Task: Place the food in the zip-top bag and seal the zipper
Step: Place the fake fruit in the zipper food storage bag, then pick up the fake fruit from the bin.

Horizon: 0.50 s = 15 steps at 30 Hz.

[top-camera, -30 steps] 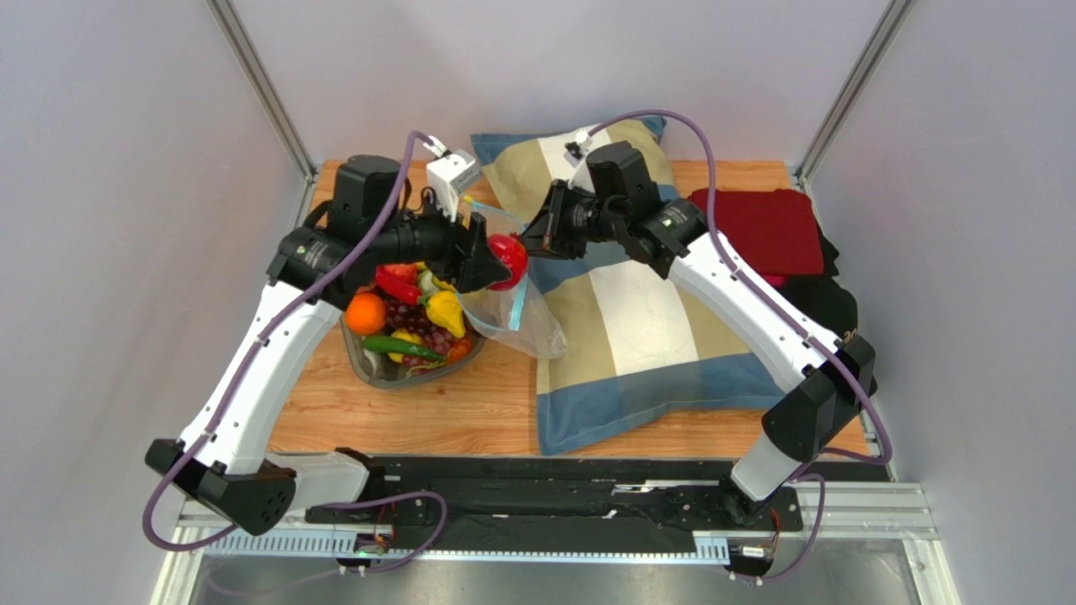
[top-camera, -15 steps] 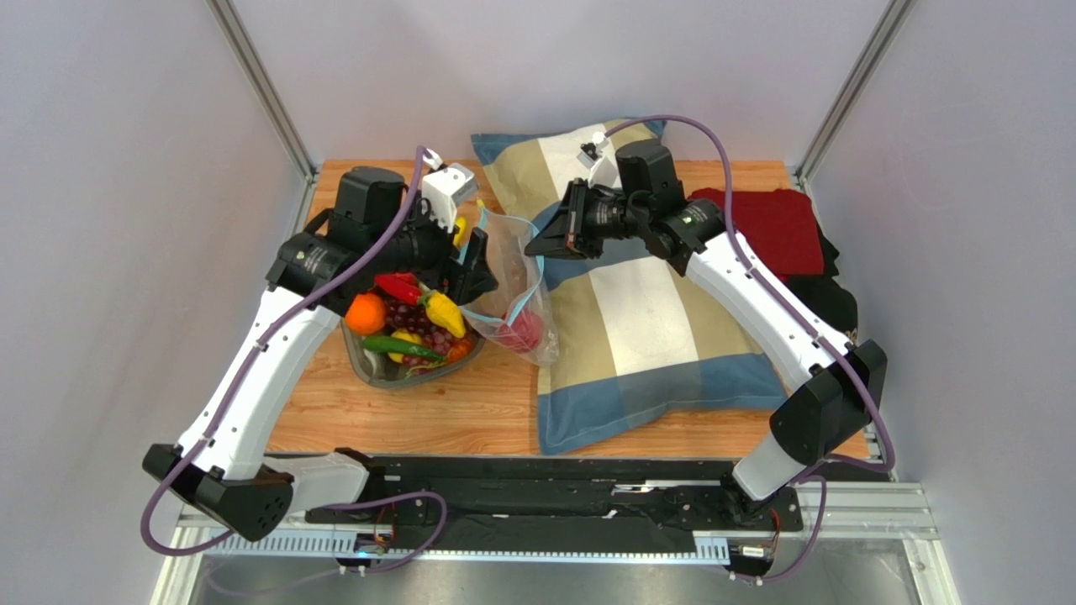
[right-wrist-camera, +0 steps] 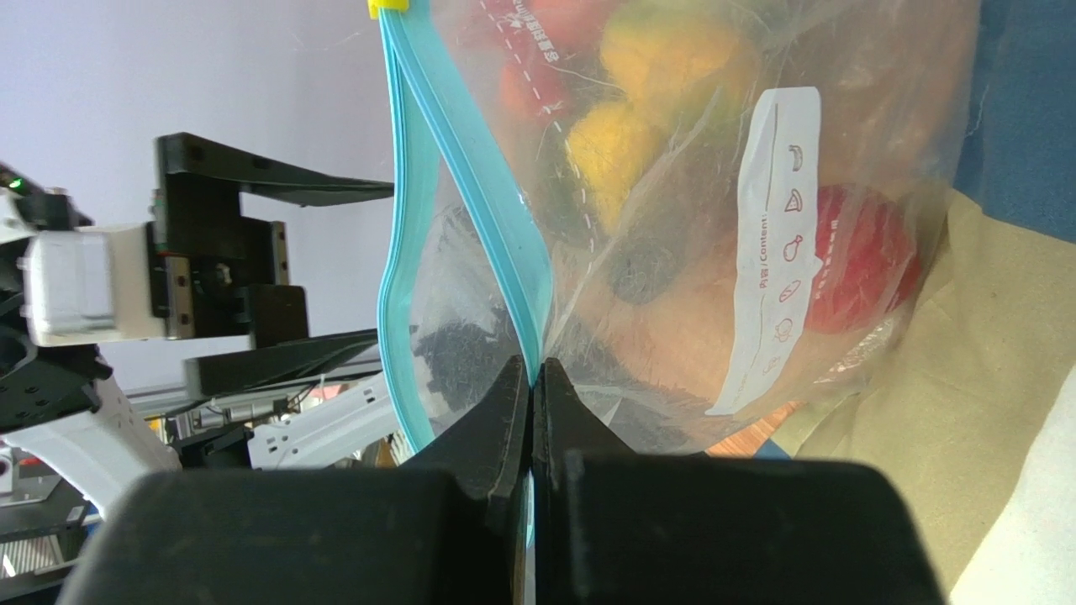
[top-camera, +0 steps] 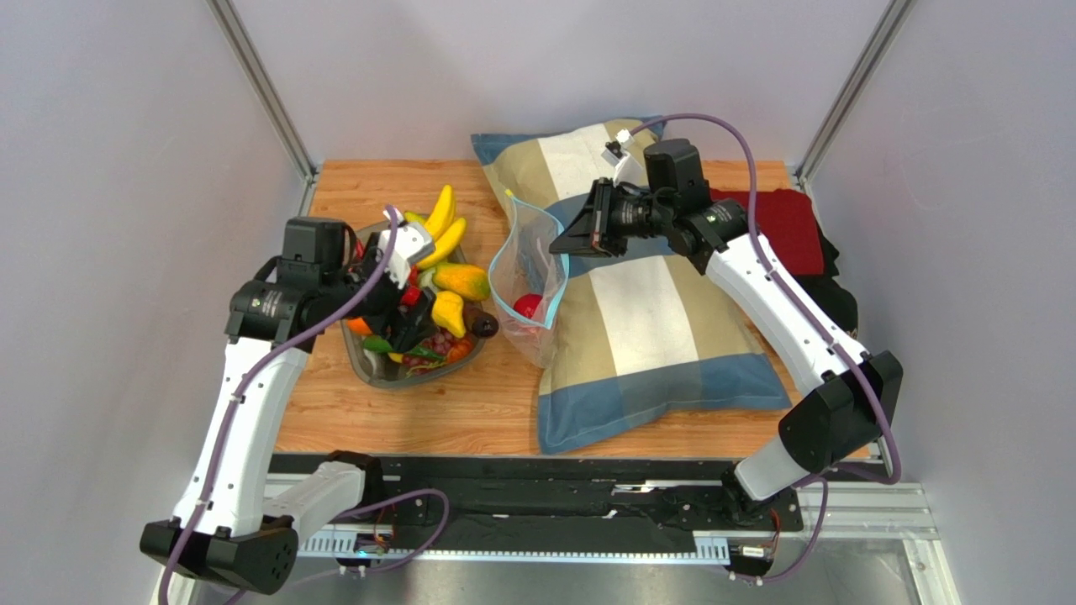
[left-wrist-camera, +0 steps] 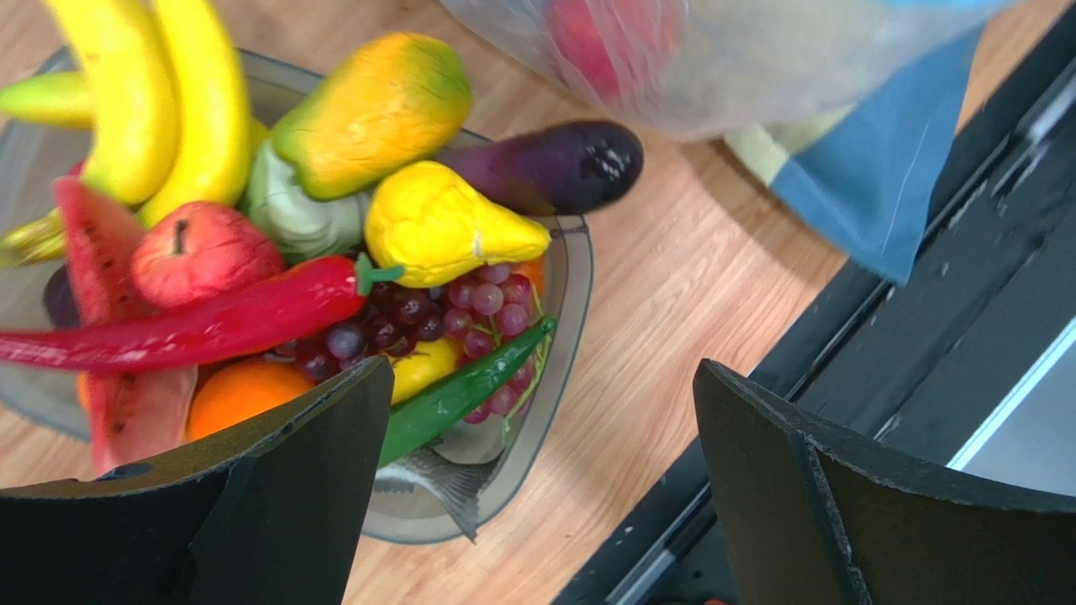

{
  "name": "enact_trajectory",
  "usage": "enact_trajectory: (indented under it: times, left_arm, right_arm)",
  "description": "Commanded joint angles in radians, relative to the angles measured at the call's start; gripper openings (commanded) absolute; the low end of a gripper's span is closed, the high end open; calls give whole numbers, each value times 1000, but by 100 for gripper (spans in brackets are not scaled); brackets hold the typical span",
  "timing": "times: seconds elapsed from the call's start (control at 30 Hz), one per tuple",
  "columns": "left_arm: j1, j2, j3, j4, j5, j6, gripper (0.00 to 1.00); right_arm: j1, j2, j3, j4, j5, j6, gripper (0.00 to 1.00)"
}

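Observation:
The clear zip-top bag (top-camera: pixel 528 271) hangs open beside the pillow, with a red fruit (top-camera: pixel 528 305) at its bottom. My right gripper (top-camera: pixel 565 240) is shut on the light-blue zipper (right-wrist-camera: pixel 474 189) at the bag's mouth edge (right-wrist-camera: pixel 532 372). The white label (right-wrist-camera: pixel 771 252) and the red fruit (right-wrist-camera: pixel 859 259) show through the plastic. My left gripper (left-wrist-camera: pixel 541 378) is open and empty, above the near rim of the grey dish (left-wrist-camera: pixel 568 290). The dish holds grapes (left-wrist-camera: pixel 436 315), a yellow pear (left-wrist-camera: pixel 442 227), bananas (left-wrist-camera: pixel 164 88), a red chilli (left-wrist-camera: pixel 190 328) and an eggplant (left-wrist-camera: pixel 556 164).
A striped blue and beige pillow (top-camera: pixel 644 328) lies right of the bag. A red cloth (top-camera: pixel 777 227) and a black cloth (top-camera: pixel 827 303) lie at the far right. The black rail (top-camera: pixel 568 485) runs along the table's near edge.
My left gripper let the red fruit drop into the bag, then drew back left and down over the dish. My right gripper shifted a little right with the bag's edge.

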Motion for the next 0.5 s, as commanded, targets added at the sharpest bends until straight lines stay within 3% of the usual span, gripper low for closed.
enact_trajectory:
  times: [0.0,0.13,0.23,0.47]
  left_arm:
    - [7,12,-72,64,119,257,97]
    - [-5,62,-116,107,270,543,96]
    - [-46,79,-187,215,306,668,94]
    - [-177,102,-353,545,216,736,93]
  right_arm:
    - [-18,-39,4,-21,0,-38,0]
    - [-39,-41,1,-23,6,-36,0]
    - [-47,-39,-6,-26,6,-33,0]
    - [-63,-38,-5,-32,6,-29,0]
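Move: The eggplant at the bowl's right rim lies about 9 cm ahead of the left hand, 8 cm to its right and 15 cm below. The yellow pear is some 10 cm ahead and 3 cm right, the papaya roughly 15 cm ahead and 5 cm right. The bagged red fruit is about 10 cm ahead, 16 cm right and 11 cm below. From the right hand, the eggplant is some 14 cm left, 2 cm nearer the base and 18 cm below. Bring the open left gripper down about 8 cm and some 6 cm to the right, easing slightly forward, towards the eggplant and yellow pear, while turning the hand clockwise about 35 degrees so that the fingers point more to the right. Keep the right fingers pinched on the bag's zipper edge and draw it about 2 cm to the right. ##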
